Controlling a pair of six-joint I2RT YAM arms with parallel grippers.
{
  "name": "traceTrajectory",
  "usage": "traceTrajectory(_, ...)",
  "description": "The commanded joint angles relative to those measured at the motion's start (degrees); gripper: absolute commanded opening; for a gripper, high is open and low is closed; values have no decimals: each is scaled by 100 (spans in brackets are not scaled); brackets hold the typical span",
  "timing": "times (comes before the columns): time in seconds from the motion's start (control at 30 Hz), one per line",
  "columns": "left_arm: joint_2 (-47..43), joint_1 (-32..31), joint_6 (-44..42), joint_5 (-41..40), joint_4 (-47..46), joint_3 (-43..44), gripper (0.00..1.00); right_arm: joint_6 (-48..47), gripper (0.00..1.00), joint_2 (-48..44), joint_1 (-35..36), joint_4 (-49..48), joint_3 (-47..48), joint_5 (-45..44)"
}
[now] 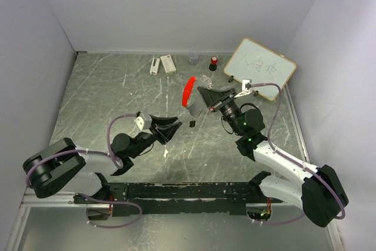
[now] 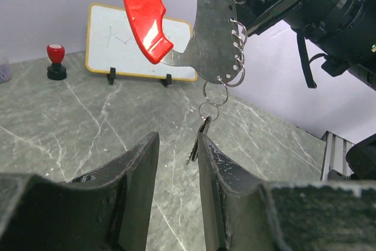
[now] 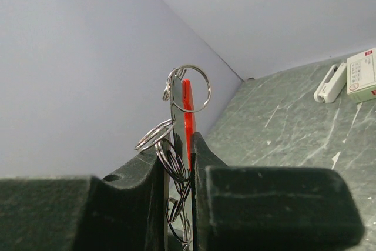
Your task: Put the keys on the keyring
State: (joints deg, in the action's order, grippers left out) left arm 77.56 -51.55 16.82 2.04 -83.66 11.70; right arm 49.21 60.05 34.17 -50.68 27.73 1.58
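Note:
My right gripper is shut on the keyring's curved grey piece and holds it in the air. In the right wrist view the jaws pinch that piece among several silver rings. The red oblong fob sticks up from it. One small dark key hangs from the lowest ring. It also shows from above as a black speck. My left gripper is open, its fingertips just short of the key, with nothing between them. A tiny pale patch on the table is part of its marble pattern.
A small whiteboard stands at the back right, with a red-capped black cylinder beside it. A white box, a white stapler-like piece and a clear cup sit along the back wall. Walls enclose three sides.

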Motion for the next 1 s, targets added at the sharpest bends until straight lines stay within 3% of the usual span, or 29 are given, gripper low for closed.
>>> traceTrajectory(0.0,-173,-47,-249,-169,56,-62,43,661,0,-123,-29,-205,-57,-479)
traceTrajectory(0.37,464,-148,-650,-19,-639,119,46,1293,0,64,-42,-765,-149,-653)
traceTrajectory(0.6,1289,-220,-799,267,-1993,104,61,1326,0,129,-51,-881,-119,-549)
traceTrajectory(0.97,1461,-233,-1135,554,-2006,418,69,1347,0,101,-77,-1038,-264,-399)
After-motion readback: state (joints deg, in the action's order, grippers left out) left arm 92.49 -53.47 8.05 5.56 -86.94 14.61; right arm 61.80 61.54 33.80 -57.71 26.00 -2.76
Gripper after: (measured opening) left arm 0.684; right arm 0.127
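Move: The dark key hangs from the lowest ring, about 3 cm ahead of the left hand, 6 cm to its right and 2 cm lower. The red handle of the plate that the right hand grips stands some 7 cm ahead of the left hand, 4 cm to its right and 8 cm above. Seen from the right hand, the key is roughly 4 cm back, 3 cm left and 11 cm below, and the red handle is level ahead, about 5 cm left and 1 cm lower. Drop the left gripper about 6 cm, below the hanging key, easing 3 cm to the right as it sinks; tip its fingers some 10 degrees down towards level and spread them wider, touching nothing. Keep the right fingers shut on the plate, finishing its tilt with the left side rising and drifting only a centimetre or so right and up. ##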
